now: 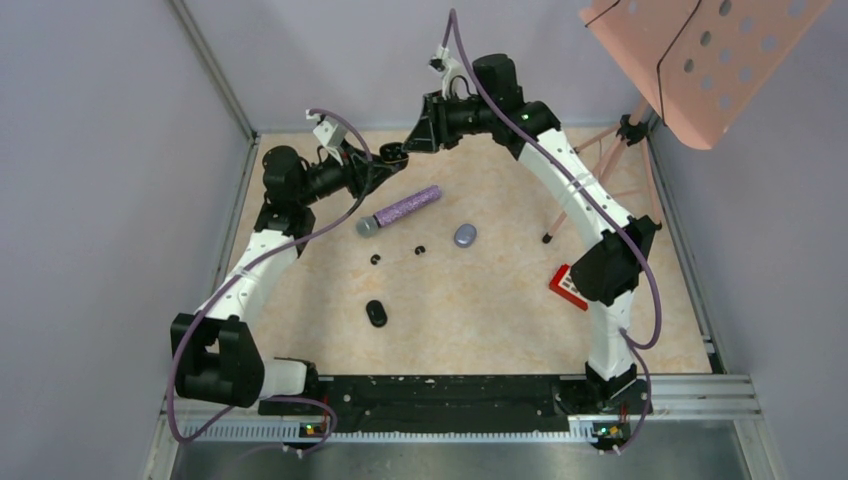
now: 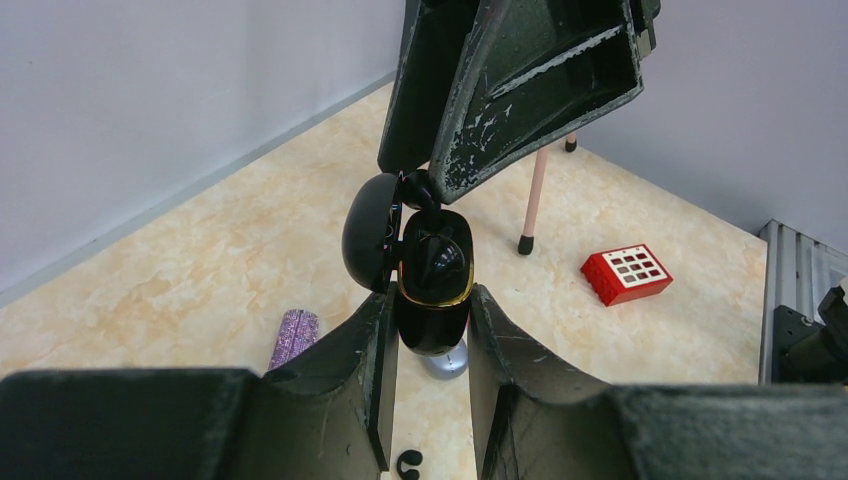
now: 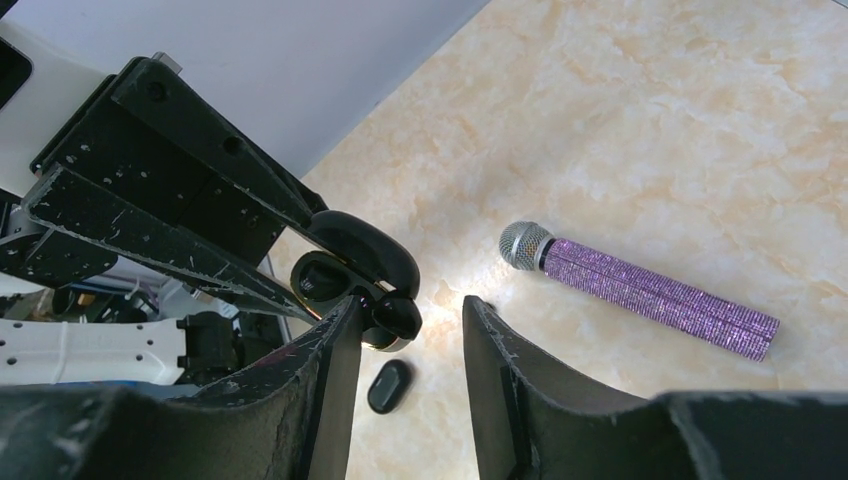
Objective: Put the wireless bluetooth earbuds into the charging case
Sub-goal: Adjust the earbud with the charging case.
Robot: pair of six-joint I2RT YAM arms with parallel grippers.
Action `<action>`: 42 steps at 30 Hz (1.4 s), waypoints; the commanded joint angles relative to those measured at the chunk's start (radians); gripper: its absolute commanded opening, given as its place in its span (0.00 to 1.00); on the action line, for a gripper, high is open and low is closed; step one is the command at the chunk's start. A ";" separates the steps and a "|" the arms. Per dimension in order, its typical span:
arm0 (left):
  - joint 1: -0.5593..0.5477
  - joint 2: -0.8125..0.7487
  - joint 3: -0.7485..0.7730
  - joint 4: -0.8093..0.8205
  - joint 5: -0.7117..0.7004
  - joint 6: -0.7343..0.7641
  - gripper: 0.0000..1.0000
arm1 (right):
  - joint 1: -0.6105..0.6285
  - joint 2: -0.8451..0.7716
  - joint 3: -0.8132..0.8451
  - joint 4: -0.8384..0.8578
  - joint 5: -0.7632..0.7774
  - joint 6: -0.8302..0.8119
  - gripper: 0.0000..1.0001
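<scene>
My left gripper (image 2: 430,293) is shut on a glossy black charging case (image 2: 433,300) with a gold rim, held above the table with its lid (image 2: 368,232) swung open. My right gripper (image 3: 410,302) hangs right over the case's mouth with its jaws apart. One black earbud (image 3: 402,316) sits at the case's rim beside the gripper's left finger, with a wide gap to the other finger. From the top view both grippers meet at the back of the table (image 1: 392,155). Two more black earbuds (image 1: 376,259) (image 1: 419,249) lie on the table.
A purple glitter microphone (image 1: 400,210) lies below the grippers. A grey-blue oval case (image 1: 465,235) and a shut black case (image 1: 376,313) rest mid-table. A red block (image 1: 566,285) sits by the right arm, and a pink music stand (image 1: 700,55) stands at the back right.
</scene>
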 commanded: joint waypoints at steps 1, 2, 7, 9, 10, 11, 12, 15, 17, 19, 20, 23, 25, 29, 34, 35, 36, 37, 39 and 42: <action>-0.006 -0.042 -0.004 0.034 -0.016 0.012 0.00 | 0.020 0.001 0.046 0.007 0.020 -0.020 0.39; -0.006 -0.041 -0.004 0.033 -0.018 0.013 0.00 | 0.022 0.000 0.046 0.003 0.024 -0.024 0.38; -0.006 -0.041 -0.004 0.031 -0.025 0.014 0.00 | 0.027 -0.002 0.044 -0.020 0.045 -0.044 0.37; -0.006 -0.042 -0.004 0.034 -0.027 0.013 0.00 | 0.029 -0.003 0.043 -0.027 0.050 -0.047 0.37; -0.006 -0.041 -0.004 0.034 -0.026 0.013 0.00 | 0.029 -0.003 0.043 -0.027 0.051 -0.047 0.36; -0.007 -0.042 -0.005 0.035 -0.026 0.012 0.00 | 0.029 -0.002 0.043 -0.027 0.052 -0.047 0.34; -0.007 -0.041 -0.006 0.035 -0.026 0.012 0.00 | 0.029 -0.004 0.043 -0.027 0.053 -0.049 0.30; -0.006 -0.043 -0.010 0.035 -0.024 0.010 0.00 | 0.029 -0.003 0.044 -0.025 0.049 -0.051 0.27; -0.007 -0.044 -0.013 0.035 -0.019 0.010 0.00 | 0.029 -0.001 0.045 -0.019 0.039 -0.048 0.30; -0.007 -0.044 -0.014 0.035 -0.016 0.011 0.00 | 0.029 0.000 0.047 -0.011 0.033 -0.045 0.35; -0.007 -0.045 -0.016 0.036 -0.016 0.010 0.00 | 0.029 0.000 0.048 -0.007 0.033 -0.045 0.35; -0.007 -0.045 -0.016 0.036 -0.016 0.010 0.00 | 0.029 0.004 0.053 -0.006 0.036 -0.045 0.27; -0.007 -0.045 -0.016 0.038 -0.019 0.008 0.00 | 0.029 0.003 0.051 -0.006 0.033 -0.047 0.19; -0.007 -0.044 -0.017 0.037 -0.029 0.007 0.00 | 0.028 -0.011 0.050 -0.010 0.035 -0.070 0.09; -0.007 -0.035 -0.016 0.038 -0.022 -0.007 0.00 | 0.029 -0.033 0.036 -0.018 0.008 -0.121 0.01; -0.007 -0.034 -0.016 0.039 -0.016 -0.009 0.00 | 0.029 -0.036 0.029 -0.017 -0.007 -0.132 0.00; -0.007 -0.035 -0.016 0.041 -0.013 -0.012 0.00 | 0.029 -0.037 0.023 -0.016 -0.018 -0.140 0.00; -0.008 -0.034 -0.016 0.043 -0.006 -0.013 0.00 | 0.029 -0.036 0.019 -0.016 -0.024 -0.146 0.00; -0.009 -0.032 -0.017 0.048 0.010 -0.018 0.00 | 0.029 -0.034 0.018 -0.015 -0.031 -0.156 0.00; -0.011 -0.035 -0.020 0.046 0.023 -0.017 0.00 | 0.028 -0.029 0.029 -0.006 -0.042 -0.152 0.00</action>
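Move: The black earbud sits at the mouth of the open charging case, just past my right fingertips, about 2 cm left of the right hand point and 1 cm below it. From my left hand, which already holds the case, the earbud is about 3 cm right, 2 cm ahead and 2 cm up. The case's middle is some 4 cm left of my right hand, 1 cm back and 2 cm below; the microphone lies on the table about 3 cm left, 3 cm ahead and 27 cm down. I close my right fingers from nearly half open until they pinch the earbud at the mouth of the case, easing that hand down a bit over 0.5 cm on the way. With the grip taken, I roll the wrist about 5 degrees about the fingers' line, forward side rising, almost in place. My left hand keeps its hold on the case, sinking less than 1 cm. ##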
